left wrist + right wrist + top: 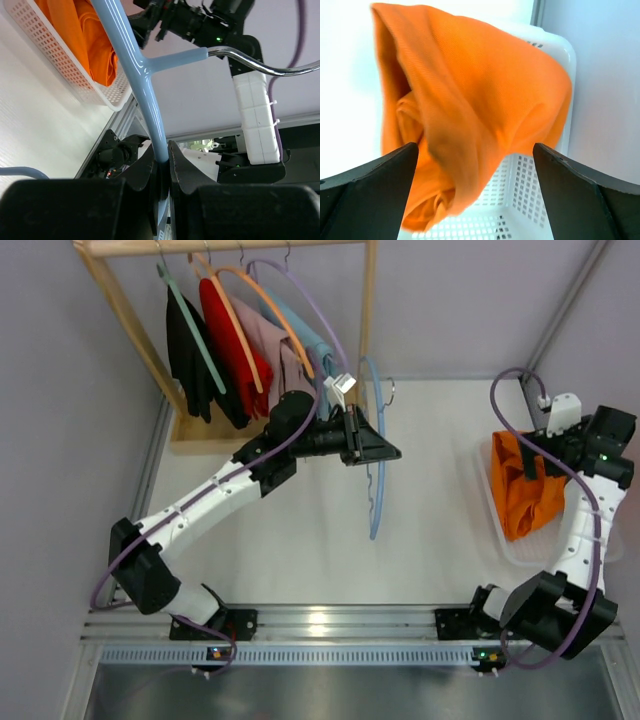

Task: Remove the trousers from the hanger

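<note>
The orange trousers (520,490) lie bunched in a white basket (503,540) at the right, off the hanger. The light-blue hanger (375,490) hangs bare in mid-air over the table's middle, its silver hook (389,390) at the far end. My left gripper (378,448) is shut on the hanger's arm; in the left wrist view the jaws (162,159) pinch the blue bar (131,60). My right gripper (535,452) is above the basket, open wide. In the right wrist view (475,147) the trousers (470,100) sit loose between and beyond the fingers, untouched by them.
A wooden clothes rack (130,335) stands at the back left with several hangers holding black, red and pink garments; a lavender hanger (315,315) and an orange hanger (275,310) are nearest my left gripper. The basket's mesh wall (530,190) is below the right gripper.
</note>
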You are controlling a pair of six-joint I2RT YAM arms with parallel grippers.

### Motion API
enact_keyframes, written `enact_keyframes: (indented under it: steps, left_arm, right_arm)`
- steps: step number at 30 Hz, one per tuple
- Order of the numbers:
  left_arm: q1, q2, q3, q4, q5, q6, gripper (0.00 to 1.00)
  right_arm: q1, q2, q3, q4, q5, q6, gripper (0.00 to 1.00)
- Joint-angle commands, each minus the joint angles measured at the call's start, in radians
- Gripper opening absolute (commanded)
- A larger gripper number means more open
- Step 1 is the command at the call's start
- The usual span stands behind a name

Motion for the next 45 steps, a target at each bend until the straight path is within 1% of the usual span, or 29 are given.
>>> enact_keyframes:
  steps: [1,2,4,5,7,9,10,11,12,13,14,15,16,17,18,19,21,22,24,25,26,27,28,31,34,37,38,41,45]
  left_arm:
    - [0.001,-0.071,0.004,0.058,-0.005,0.035,0.00]
    - [0.001,-0.074,0.004,0.058,-0.011,0.036,0.00]
    - [0.001,-0.083,0.004,0.058,-0.031,0.041,0.00]
    - [0.001,-0.086,0.004,0.061,-0.038,0.041,0.00]
    - [0.001,-0.086,0.001,0.080,-0.047,0.033,0.00]
    - [0.000,-0.083,0.009,0.080,-0.053,0.030,0.00]
    - [0.000,-0.083,0.012,0.078,-0.062,0.032,0.00]
    - [0.000,-0.083,0.012,0.080,-0.068,0.033,0.00]
    - [0.000,-0.085,0.010,0.080,-0.073,0.033,0.00]
    - [0.000,-0.085,0.010,0.078,-0.082,0.033,0.00]
    - [0.000,-0.083,0.009,0.078,-0.084,0.030,0.00]
    - [0.000,-0.077,0.009,0.078,-0.084,0.027,0.00]
    - [0.000,-0.074,0.009,0.080,-0.085,0.018,0.00]
    - [0.000,-0.065,0.006,0.080,-0.087,0.015,0.00]
    - [-0.002,-0.063,0.006,0.080,-0.090,0.010,0.00]
    - [-0.002,-0.057,0.006,0.080,-0.099,0.009,0.00]
    - [-0.002,-0.045,0.007,0.090,-0.104,0.000,0.00]
    - [-0.002,-0.040,0.009,0.095,-0.102,-0.010,0.00]
    - [-0.002,-0.022,0.018,0.098,-0.104,-0.022,0.00]
    - [-0.002,-0.016,0.021,0.098,-0.105,-0.025,0.00]
    - [-0.003,-0.010,0.027,0.100,-0.108,-0.025,0.00]
    - [-0.005,0.001,0.030,0.101,-0.110,-0.028,0.00]
    - [-0.007,0.009,0.035,0.101,-0.114,-0.028,0.00]
    - [-0.011,0.026,0.047,0.101,-0.122,-0.025,0.00]
    - [-0.014,0.038,0.055,0.101,-0.125,-0.030,0.00]
    - [-0.016,0.052,0.068,0.101,-0.128,-0.030,0.00]
    - [-0.016,0.059,0.078,0.101,-0.128,-0.030,0.00]
    - [-0.016,0.070,0.094,0.101,-0.134,-0.027,0.00]
    - [-0.016,0.078,0.111,0.106,-0.136,-0.028,0.00]
  right_arm:
    - [-0.046,-0.054,0.142,-0.218,-0.162,-0.021,0.99]
    - [-0.078,-0.057,0.176,-0.253,-0.256,-0.021,1.00]
    - [-0.108,-0.066,0.289,-0.345,-0.373,-0.018,0.99]
    - [-0.112,-0.071,0.326,-0.414,-0.483,-0.008,0.99]
    - [-0.109,-0.080,0.410,-0.447,-0.629,0.095,0.99]
    - [-0.102,-0.082,0.447,-0.456,-0.698,0.222,0.99]
    - [-0.097,-0.083,0.452,-0.462,-0.766,0.250,0.99]
    - [-0.083,-0.089,0.448,-0.456,-0.789,0.275,0.99]
    - [-0.070,-0.115,0.438,-0.430,-0.797,0.351,0.99]
    - [-0.047,-0.135,0.420,-0.380,-0.786,0.403,0.99]
    - [0.014,-0.163,0.364,-0.325,-0.770,0.457,0.99]
    - [0.051,-0.222,0.328,-0.191,-0.748,0.570,0.99]
    - [0.094,-0.250,0.287,-0.130,-0.702,0.623,0.99]
    - [0.183,-0.297,0.211,-0.078,-0.679,0.731,1.00]
    - [0.228,-0.313,0.173,0.026,-0.662,0.776,0.99]
    - [0.309,-0.327,0.141,0.068,-0.638,0.817,0.98]
    - [0.380,-0.358,0.058,0.183,-0.619,0.922,0.97]
    - [0.447,-0.362,0.040,0.221,-0.613,0.949,0.96]
    - [0.524,-0.371,-0.016,0.289,-0.620,1.043,0.94]
    - [0.550,-0.373,-0.037,0.379,-0.630,1.087,0.93]
    - [0.585,-0.373,-0.080,0.418,-0.628,1.171,0.91]
    - [0.601,-0.372,-0.097,0.455,-0.624,1.200,0.91]
    - [0.642,-0.367,-0.105,0.488,-0.593,1.217,0.90]
    - [0.710,-0.347,-0.111,0.499,-0.518,1.226,0.87]
    - [0.815,-0.333,-0.109,0.476,-0.443,1.191,0.81]
    - [0.887,-0.313,-0.123,0.438,-0.389,1.146,0.75]
    - [0.897,-0.307,-0.129,0.430,-0.383,1.140,0.70]
    - [0.934,-0.304,-0.149,0.429,-0.369,1.142,0.62]
    - [0.963,-0.306,-0.172,0.426,-0.363,1.145,0.57]
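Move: The right hand, open and empty, goes for the blue hanger, which lies about 40 cm to its left, some 8 cm back and 14 cm higher. The orange trousers lie about 15 cm below the right hand, 5 cm ahead and 1 cm to its left, in the white basket, whose middle is 2 cm ahead, 3 cm to the right and 18 cm down. The left hand already has the hanger between its shut fingers. Leaving the trousers in the basket, the right hand sweeps some 37 cm left to the hanger, first climbing about 16 cm and drawing back about 10, then sinking 5, while its wrist swings from pointing forward and down to nearly level and left, and its wide-open fingers narrow to a bit over half, with the hanger's arm just under the left grip coming between them, not yet pinched. The left hand keeps its pinch on the hanger and brings it about 3 cm forward and slightly right, rising a little, dipping and starting up again on the way. ##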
